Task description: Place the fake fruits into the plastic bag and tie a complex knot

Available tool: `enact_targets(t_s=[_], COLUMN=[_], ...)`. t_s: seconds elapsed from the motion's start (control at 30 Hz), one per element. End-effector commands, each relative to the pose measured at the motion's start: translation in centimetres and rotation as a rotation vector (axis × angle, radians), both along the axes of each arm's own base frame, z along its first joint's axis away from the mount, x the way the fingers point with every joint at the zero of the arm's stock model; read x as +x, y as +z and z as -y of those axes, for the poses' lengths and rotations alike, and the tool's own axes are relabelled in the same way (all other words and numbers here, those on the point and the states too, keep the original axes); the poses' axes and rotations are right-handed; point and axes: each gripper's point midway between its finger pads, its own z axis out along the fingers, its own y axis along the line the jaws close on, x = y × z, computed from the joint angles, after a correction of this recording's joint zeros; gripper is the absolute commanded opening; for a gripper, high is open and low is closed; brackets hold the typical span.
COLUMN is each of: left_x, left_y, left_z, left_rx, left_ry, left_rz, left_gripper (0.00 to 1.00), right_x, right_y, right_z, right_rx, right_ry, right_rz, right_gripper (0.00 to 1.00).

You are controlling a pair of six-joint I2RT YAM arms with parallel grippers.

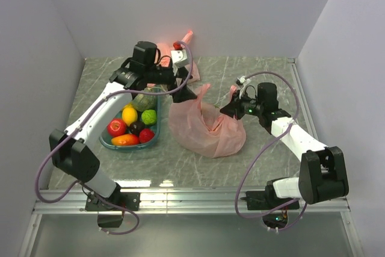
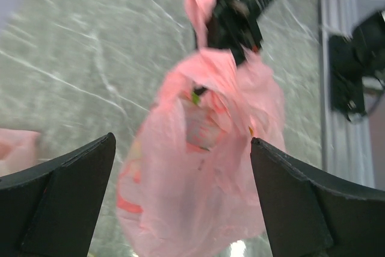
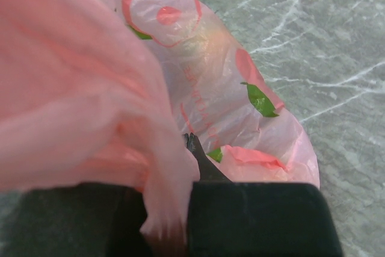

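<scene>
The salmon-pink plastic bag [image 1: 204,129] lies bulging at the table's middle, with printed fruit shapes on it [image 3: 162,13]. My right gripper [image 1: 232,104] is shut on the bag's bunched neck [image 3: 162,197], its fingertips [image 3: 192,144] pressed together against the plastic. My left gripper [image 1: 187,92] hangs open just off the bag's upper left ear [image 1: 203,91], nothing between its fingers [image 2: 66,197]. The bag [image 2: 204,167] hangs beyond them in the left wrist view. Fake fruits sit in a teal tray [image 1: 136,147]: lemon [image 1: 129,114], lime [image 1: 148,117], red apple [image 1: 116,127], mango [image 1: 125,140]. No knot is visible.
A paler pink bag with a stiff tail [image 1: 187,35] lies at the back wall behind the left arm. The tray stands left of the bag, under the left arm's forearm. Side walls close in the table left and right; a metal rail [image 1: 192,200] runs along the near edge.
</scene>
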Motion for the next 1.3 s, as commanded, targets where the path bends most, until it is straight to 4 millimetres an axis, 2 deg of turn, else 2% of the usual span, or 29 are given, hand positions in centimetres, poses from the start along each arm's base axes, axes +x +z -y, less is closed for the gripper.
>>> enact_targets(t_s=[0.0, 0.07, 0.27, 0.4, 0.47, 0.57, 0.6, 0.63, 0.7, 0.8, 0.83, 0.9, 0.93, 1.03, 1.1, 1.13, 1.17, 1.2, 1.23, 1.27], left_x=[-2.8, -2.7, -2.4, -1.4, -0.1, 1.3, 1.4, 1.2, 0.7, -0.3, -0.4, -1.2, -1.4, -2.6, -3.1, -3.6, -3.9, -4.7, -4.6, -4.7], left_y=[-0.3, -1.7, -4.1, -4.7, -5.6, -6.0, -5.6, -6.1, -5.4, -5.5, -5.8, -5.7, -5.8, -5.0, -5.2, -4.0, -3.8, -5.6, -3.9, -4.0], left_z=[0.4, 0.3, 0.5, 1.3, 1.9, 2.6, 2.8, 2.9, 3.2, 3.4, 3.5, 3.4, 3.4, 2.9, 2.4, 2.0, 1.7, 1.2, 0.9, 0.7], left_rx=[0.001, 0.030, 0.063, 0.050, 0.047, 0.023, 0.015, 0.017, -0.012, -0.037, -0.038, -0.043, -0.042, -0.043, -0.047, -0.055, -0.059, -0.051, -0.074, -0.081], left_ry=[-0.166, -0.190, -0.247, -0.248, -0.230, -0.206, -0.222, -0.237, -0.277, -0.318, -0.325, -0.350, -0.358, -0.377, -0.370, -0.351, -0.330, -0.296, -0.264, -0.238], left_rz=[-0.005, 0.010, 0.019, -0.009, -0.011, -0.036, -0.027, -0.055, -0.080, -0.152, -0.176, -0.220, -0.235, -0.256, -0.258, -0.217, -0.210, -0.269, -0.160, -0.142], left_gripper=[0.99, 0.99, 0.99, 0.99, 0.99, 0.99, 0.99, 0.99, 0.99, 0.77, 0.59, 0.43, 0.27, 0.00, 0.01, 0.00, 0.00, 0.01, 0.01, 0.00], right_x=[0.5, 0.5, 0.2, -0.1, -0.1, -0.1, 0.0, 0.1, 0.4, 1.1, 1.2, 1.6, 1.8, 2.1, 2.2, 2.2, 2.1, 2.1, 2.0, 1.4], right_y=[2.6, 2.7, 2.8, 2.8, 2.8, 2.7, 3.0, 2.9, 3.3, 3.8, 3.7, 4.1, 4.1, 4.7, 5.4, 5.3, 5.4, 5.8, 5.5, 5.5], right_z=[-0.7, -0.8, -0.9, -1.3, -1.4, -1.5, -1.5, -1.5, -1.6, -1.7, -1.9, -2.1, -2.2, -2.5, -2.9, -3.3, -3.7, -4.1, -4.6, -5.5], right_rx=[0.004, 0.001, -0.012, -0.023, -0.030, -0.041, -0.045, -0.049, -0.053, -0.053, -0.052, -0.048, -0.047, -0.041, -0.039, -0.038, -0.039, -0.039, -0.042, -0.043], right_ry=[0.040, 0.047, 0.072, 0.101, 0.114, 0.128, 0.131, 0.131, 0.135, 0.137, 0.139, 0.141, 0.138, 0.149, 0.166, 0.180, 0.194, 0.216, 0.236, 0.269], right_rz=[0.089, 0.093, 0.106, 0.118, 0.130, 0.130, 0.137, 0.137, 0.147, 0.156, 0.150, 0.157, 0.152, 0.166, 0.186, 0.181, 0.183, 0.187, 0.175, 0.171], right_gripper=[0.00, 0.00, 0.00, 0.00, 0.00, 0.00, 0.00, 0.00, 0.00, 0.00, 0.00, 0.00, 0.00, 0.00, 0.00, 0.00, 0.00, 0.00, 0.04, 0.07])
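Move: Below and just right of the open left gripper, some 4 cm right, 1 cm back and 8 cm down, stands the plastic bag's free left handle. The right handle, in the shut right fingers, is about 12 cm right of that gripper, roughly level in reach, 15 cm lower. The bag's full body lies about 6 cm back, 6 cm right and 23 cm down. For the right hand, the left handle is some 9 cm left, straight across, 8 cm up. Sinking about 9 cm and easing to the right, the left hand brings its open fingers down onto the bag's left handle, turning clockwise some 15 degrees and rolling, then shuts them and pinches the plastic below the loop before drawing back about 4 cm. The right hand keeps its grip on the right handle and carries it up, left and slightly forward, about 5 cm in all, towards the left hand. ##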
